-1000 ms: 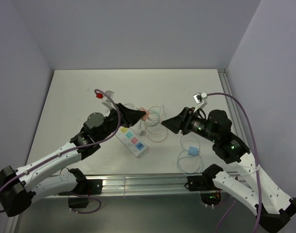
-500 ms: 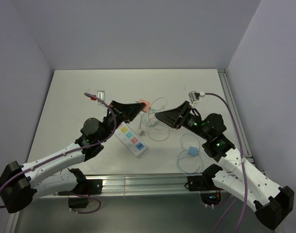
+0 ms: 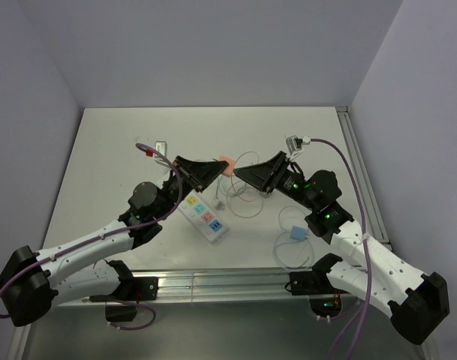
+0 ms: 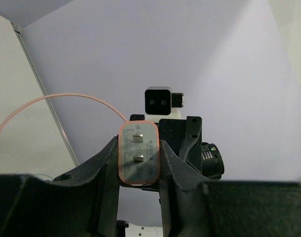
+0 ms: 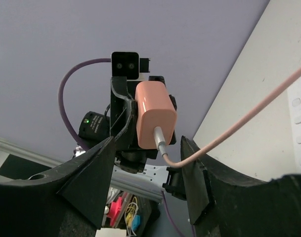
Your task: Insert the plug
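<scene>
The plug is a pink-rimmed charger block with two metal prongs facing my left wrist camera. My left gripper is shut on its sides and holds it in the air over the table. In the top view the plug hangs between the two arms, with my left gripper on its left and my right gripper just to its right. In the right wrist view the plug's pink back and its pink cable sit between my right gripper's open fingers, with a gap on each side.
A white power strip with coloured sockets lies on the table below the left gripper. Loose thin cables coil beside it. A blue plug with a looped cable rests near the front right. A metal rail borders the near edge.
The left gripper lifted the plug and turned it toward the right arm. The right arm swung left and up to the plug; its jaws stayed open and are only starting to close.
</scene>
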Controlling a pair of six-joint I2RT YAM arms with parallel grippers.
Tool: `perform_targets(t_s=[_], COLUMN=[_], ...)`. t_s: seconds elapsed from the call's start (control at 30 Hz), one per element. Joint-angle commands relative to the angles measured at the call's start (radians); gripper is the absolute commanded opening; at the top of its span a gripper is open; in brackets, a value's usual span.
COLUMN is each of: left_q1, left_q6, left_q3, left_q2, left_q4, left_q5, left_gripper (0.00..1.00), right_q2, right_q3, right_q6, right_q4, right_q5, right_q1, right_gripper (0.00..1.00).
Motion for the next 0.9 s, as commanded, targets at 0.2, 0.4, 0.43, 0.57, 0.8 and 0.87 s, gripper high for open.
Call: perform_targets(t_s=[0.2,0.4,0.43,0.57,0.8,0.87], left_q1=[-0.012,-0.015,-0.015,-0.015,-0.015,-0.015], left_q6=[-0.033,-0.035,-0.035,-0.04,-0.041,-0.041], left_q3=[0.034,0.024,0.023,0.023,0.02,0.018], left_q2=[0.001,0.003,0.005,0.011,0.015,0.012], left_q4=[0.038,0.044,0.044,0.05,0.053,0.044], left_q5=[0.036,0.036,0.038,0.045,0.059,0.062], left_gripper=[0.0,0.0,0.0,0.0,0.0,0.0], right_q2=[0.035,0.058,0.063,0.078,0.101,0.104], right_q3=[0.047,0.07,0.071,0.079,0.105,0.114], right_q6=[-0.053,-0.077,-0.077,-0.083,-0.112,-0.129], right_q4=[0.056,0.046,0.047,0.061,0.036,0.027], right_q5=[0.016,0.021,0.019,0.012,0.003,-0.001], right_q1=[0.015,0.018,0.021,0.024,0.029,0.029], right_gripper=[0.61,0.57,0.56,0.55,0.46,0.35])
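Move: The orange plug is pinched in the left fingertips in mid-air, practically at the left hand point, prongs facing that hand. From the open right hand it lies about 2 cm ahead and 3 cm to the left, at about the same height. Far below, some 34 cm down on the table, the power strip lies about 14 cm left and 4 cm ahead of the right hand, and the teal plug about 7 cm right and 10 cm ahead. The right hand eases forward and to its left by about 2 cm in all, dipping about a centimetre on the way and recovering part of it, to bring its open fingers around the cable end of the orange plug in front of the left gripper. As it arrives its fingers narrow by roughly a third and come onto the plug's two sides, while the left hand stays almost in place and keeps its pinch on the prong end. ##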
